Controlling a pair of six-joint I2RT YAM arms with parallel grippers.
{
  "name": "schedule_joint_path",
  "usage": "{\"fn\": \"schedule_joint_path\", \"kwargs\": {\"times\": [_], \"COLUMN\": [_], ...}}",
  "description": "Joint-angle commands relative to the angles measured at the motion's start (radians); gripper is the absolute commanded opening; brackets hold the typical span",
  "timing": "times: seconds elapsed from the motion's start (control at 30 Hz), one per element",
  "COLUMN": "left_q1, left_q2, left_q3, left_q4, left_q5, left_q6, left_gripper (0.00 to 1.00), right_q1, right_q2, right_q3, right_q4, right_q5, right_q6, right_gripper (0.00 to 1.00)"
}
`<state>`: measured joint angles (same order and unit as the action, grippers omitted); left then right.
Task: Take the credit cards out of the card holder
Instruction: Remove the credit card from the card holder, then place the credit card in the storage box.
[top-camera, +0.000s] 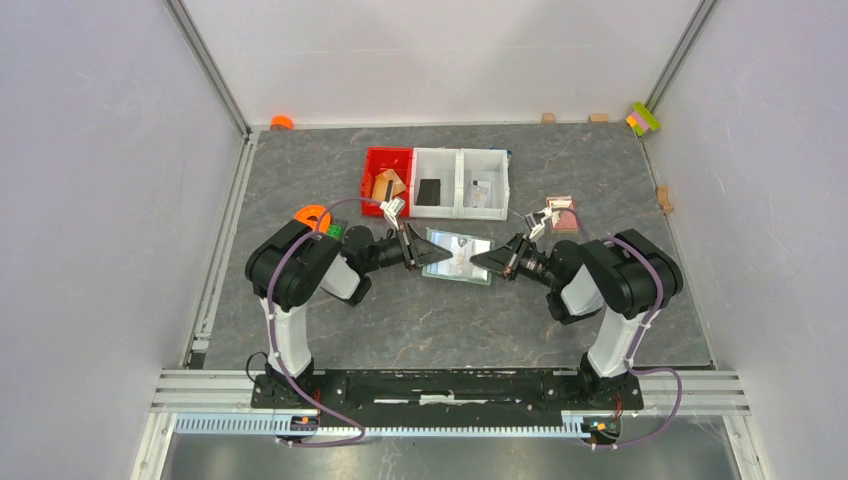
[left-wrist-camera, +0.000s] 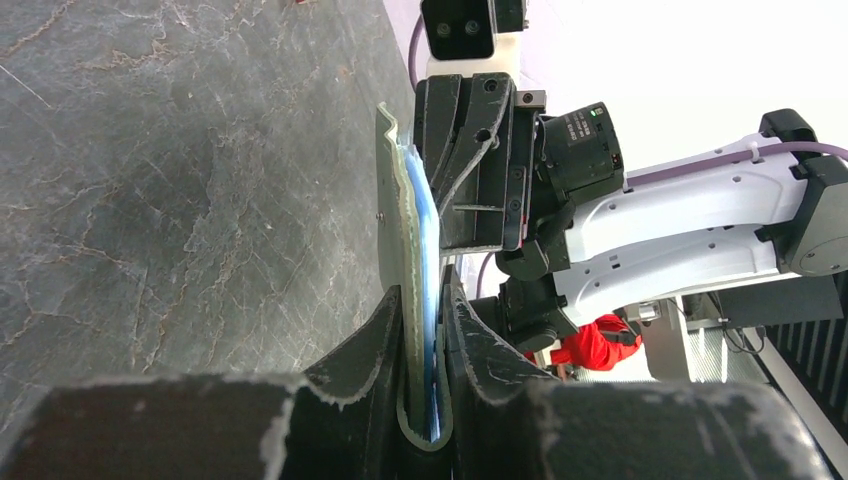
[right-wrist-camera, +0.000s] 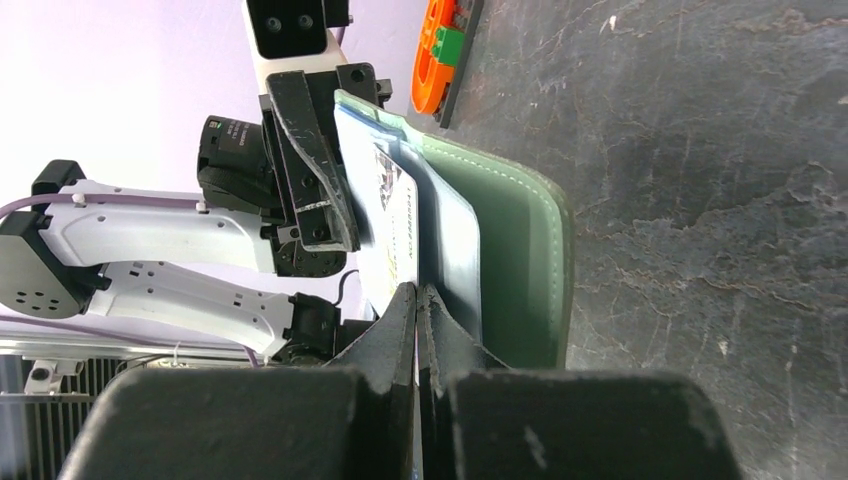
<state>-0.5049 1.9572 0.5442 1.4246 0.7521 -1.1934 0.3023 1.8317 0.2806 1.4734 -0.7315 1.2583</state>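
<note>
The sage-green card holder (top-camera: 457, 256) is held off the table between my two grippers, opened out flat. My left gripper (top-camera: 424, 252) is shut on its left end; in the left wrist view its fingers (left-wrist-camera: 372, 340) clamp the green cover (left-wrist-camera: 392, 215), with a blue card edge (left-wrist-camera: 428, 230) in the fold. My right gripper (top-camera: 492, 262) is shut on a pale blue-white credit card (right-wrist-camera: 388, 215). That card stands partly out of the holder's pocket (right-wrist-camera: 455, 240), in front of the green cover (right-wrist-camera: 525, 250). The right fingertips (right-wrist-camera: 405, 310) pinch the card's thin edge.
At the back stand a red bin (top-camera: 372, 160) with a tan item, a white bin (top-camera: 440, 156) with a dark card and a second white bin (top-camera: 487, 157) with a pale card. A pink flat item (top-camera: 563, 213) lies right of them. An orange reel (top-camera: 312, 215) sits by the left arm.
</note>
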Motion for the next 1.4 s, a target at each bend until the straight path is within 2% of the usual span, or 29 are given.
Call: {"fn": "schedule_joint_path", "kwargs": {"times": [0.0,0.07,0.3,0.6,0.8,0.9,1.0,1.07,1.23,1.37], "left_q1": [0.011,0.021,0.027,0.025,0.01,-0.004,-0.009,-0.008,-0.009,-0.009], "left_q2": [-0.039,-0.052,-0.161,-0.173,-0.227,-0.247,-0.254,-0.257,-0.262,-0.256], "left_q3": [-0.006,-0.013,-0.009,0.044,0.081,0.092,0.096,0.098,0.098,0.102], "left_q4": [0.076,0.031,-0.353,-0.609,-0.846,-0.907,-0.924,-0.933,-0.943,-0.946], "left_q5": [-0.018,-0.036,-0.14,-0.198,-0.299,-0.339,-0.348,-0.356,-0.368,-0.375], "left_q6": [-0.008,0.014,0.196,0.281,0.377,0.411,0.423,0.429,0.441,0.444], "left_gripper": [0.02,0.02,0.02,0.02,0.02,0.02,0.02,0.02,0.02,0.02], "right_q1": [-0.023,-0.041,-0.092,-0.103,-0.105,-0.106,-0.108,-0.108,-0.108,-0.109], "right_q2": [-0.031,-0.04,-0.087,-0.135,-0.156,-0.217,-0.283,-0.296,-0.23,-0.16], "right_q3": [-0.026,-0.045,-0.101,-0.088,-0.06,-0.002,0.071,0.122,0.341,0.543], "right_q4": [0.482,0.481,0.442,0.283,0.226,0.039,-0.216,-0.312,-0.562,-0.812], "right_q5": [0.037,0.053,0.101,0.104,0.099,0.112,0.145,0.164,0.176,0.227], "right_q6": [-0.026,-0.031,-0.072,-0.155,-0.172,-0.246,-0.354,-0.388,-0.457,-0.58], "right_gripper": [0.0,0.0,0.0,0.0,0.0,0.0,0.0,0.0,0.0,0.0]}}
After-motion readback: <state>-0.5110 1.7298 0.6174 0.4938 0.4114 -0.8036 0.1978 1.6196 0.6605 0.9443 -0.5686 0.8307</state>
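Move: Your right fingers already pinch the card at the open card holder, whose middle is about 3 cm to their left at the same height. The right-hand white compartment lies about 15 cm ahead, 4 cm right and 8 cm below; the middle compartment is level with it, 10 cm to its left. The card box is about 10 cm ahead and 20 cm right. From the left hand, that right-hand compartment is about 15 cm ahead and 8 cm right. Keep the left grip on the card holder and draw the pinched card out of its pocket with the right hand, about 4 cm to the right. Then lift the card some 8 cm and carry it forward towards the right-hand white compartment, rolling that wrist. Meanwhile lower the left gripper and card holder about 8 cm and a little left and forward, tipping the fingers down some 30 degrees. ##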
